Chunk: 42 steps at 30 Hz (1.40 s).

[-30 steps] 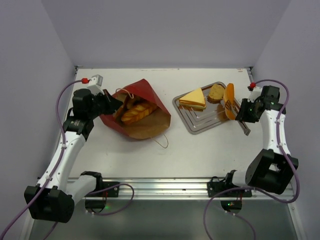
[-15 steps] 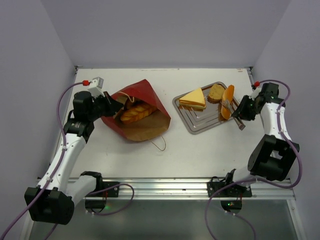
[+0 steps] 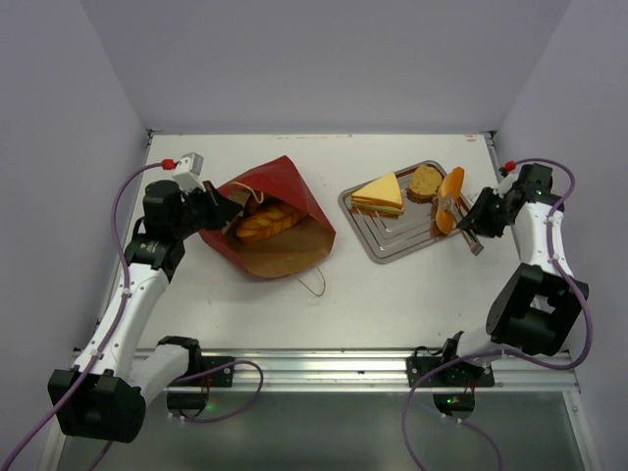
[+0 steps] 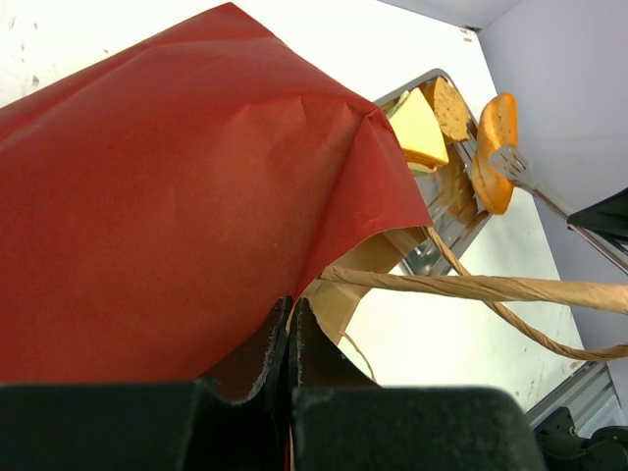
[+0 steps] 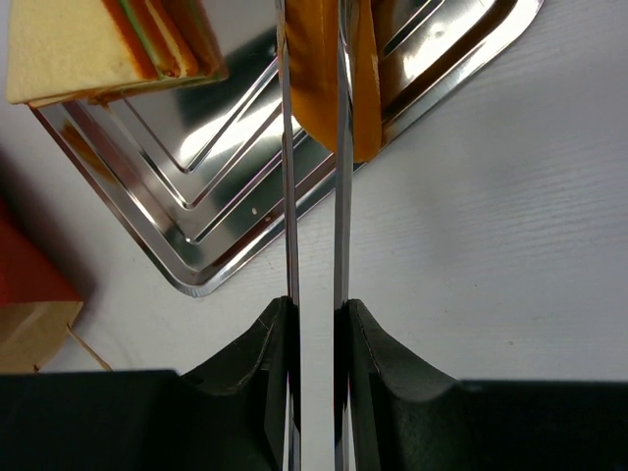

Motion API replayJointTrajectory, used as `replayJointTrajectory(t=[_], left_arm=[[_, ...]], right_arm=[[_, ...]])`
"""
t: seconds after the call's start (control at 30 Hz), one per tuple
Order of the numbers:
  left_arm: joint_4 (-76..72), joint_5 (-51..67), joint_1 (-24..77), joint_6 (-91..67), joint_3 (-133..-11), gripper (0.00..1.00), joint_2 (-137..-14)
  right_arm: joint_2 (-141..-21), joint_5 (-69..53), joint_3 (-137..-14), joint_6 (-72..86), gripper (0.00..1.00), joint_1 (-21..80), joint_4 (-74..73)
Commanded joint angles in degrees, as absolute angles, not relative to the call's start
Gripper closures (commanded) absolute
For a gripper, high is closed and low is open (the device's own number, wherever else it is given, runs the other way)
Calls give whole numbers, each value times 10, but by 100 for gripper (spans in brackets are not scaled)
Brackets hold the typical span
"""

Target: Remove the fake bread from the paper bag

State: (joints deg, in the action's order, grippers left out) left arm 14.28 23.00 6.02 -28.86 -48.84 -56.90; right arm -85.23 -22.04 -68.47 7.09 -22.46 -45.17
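The red paper bag (image 3: 285,224) lies on its side, its mouth facing the near side, with a braided loaf (image 3: 267,222) showing inside. My left gripper (image 3: 218,204) is shut on the bag's rim (image 4: 294,312); its string handle (image 4: 491,289) stretches past. My right gripper (image 3: 481,218) is shut on metal tongs (image 5: 314,196), which pinch an orange-golden roll (image 3: 449,199) over the right side of the steel tray (image 3: 392,240). The roll shows in the right wrist view (image 5: 324,78). A yellow-topped sandwich (image 3: 381,194) and a brown round slice (image 3: 424,183) lie on the tray.
The tray's near corner (image 5: 186,285) sits on the white table. The bag's other string handle (image 3: 316,280) loops onto the table toward me. Grey walls close in on the left, back and right.
The right gripper with the tongs and roll has moved slightly back and right along the tray's right side. The left gripper has kept its hold on the bag, which shifted slightly.
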Motion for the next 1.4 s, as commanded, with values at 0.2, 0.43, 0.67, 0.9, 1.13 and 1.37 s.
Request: replayJointTrajectory(t=[0.2,0.43,0.67,0.9,1.13,1.37], left_arm=[[117,237,59,-287,-487,100,-556],[117,237,59,-287,-485,100,-555],[119,236,59,-284,-486,100,-555],[119,236,58,-284,-489,100,-557],[123,236,58,-282,-491,100,-555],[126,236,58,-281,-496,100,-555]], right_arm=[[-812,-222,-700,76,70,-234,-433],[-824,-230,-694,82,65,-236,-433],[-837,-229,-697,77,61,-237,-433],[-830,-230,-697,68,57,-239,-432],[-824,-234,-699,66,51,-240,-428],[-810,-237,-700,62,48,-240,-420]])
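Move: Ahead of the right hand, in the tongs it already holds, the orange bread is about 6 cm forward, 4 cm left and 9 cm below, above the tray's right edge. The round bread is roughly 8 cm forward and 9 cm left of that hand, the sandwich about 6 cm forward and 17 cm left, both some 11 cm lower. From the left hand, the orange bread is around 42 cm right, 5 cm forward and 19 cm below. Easing the squeeze on the tongs, the right gripper opens gradually from about a quarter to half open, so the two arms spread around the orange bread. Early on the hand rises about 1 cm, then stays at that height while edging nearly 1 cm right, its wrist almost unturned. The fingers still hold the tongs, whose ends remain on either side of the bread. ##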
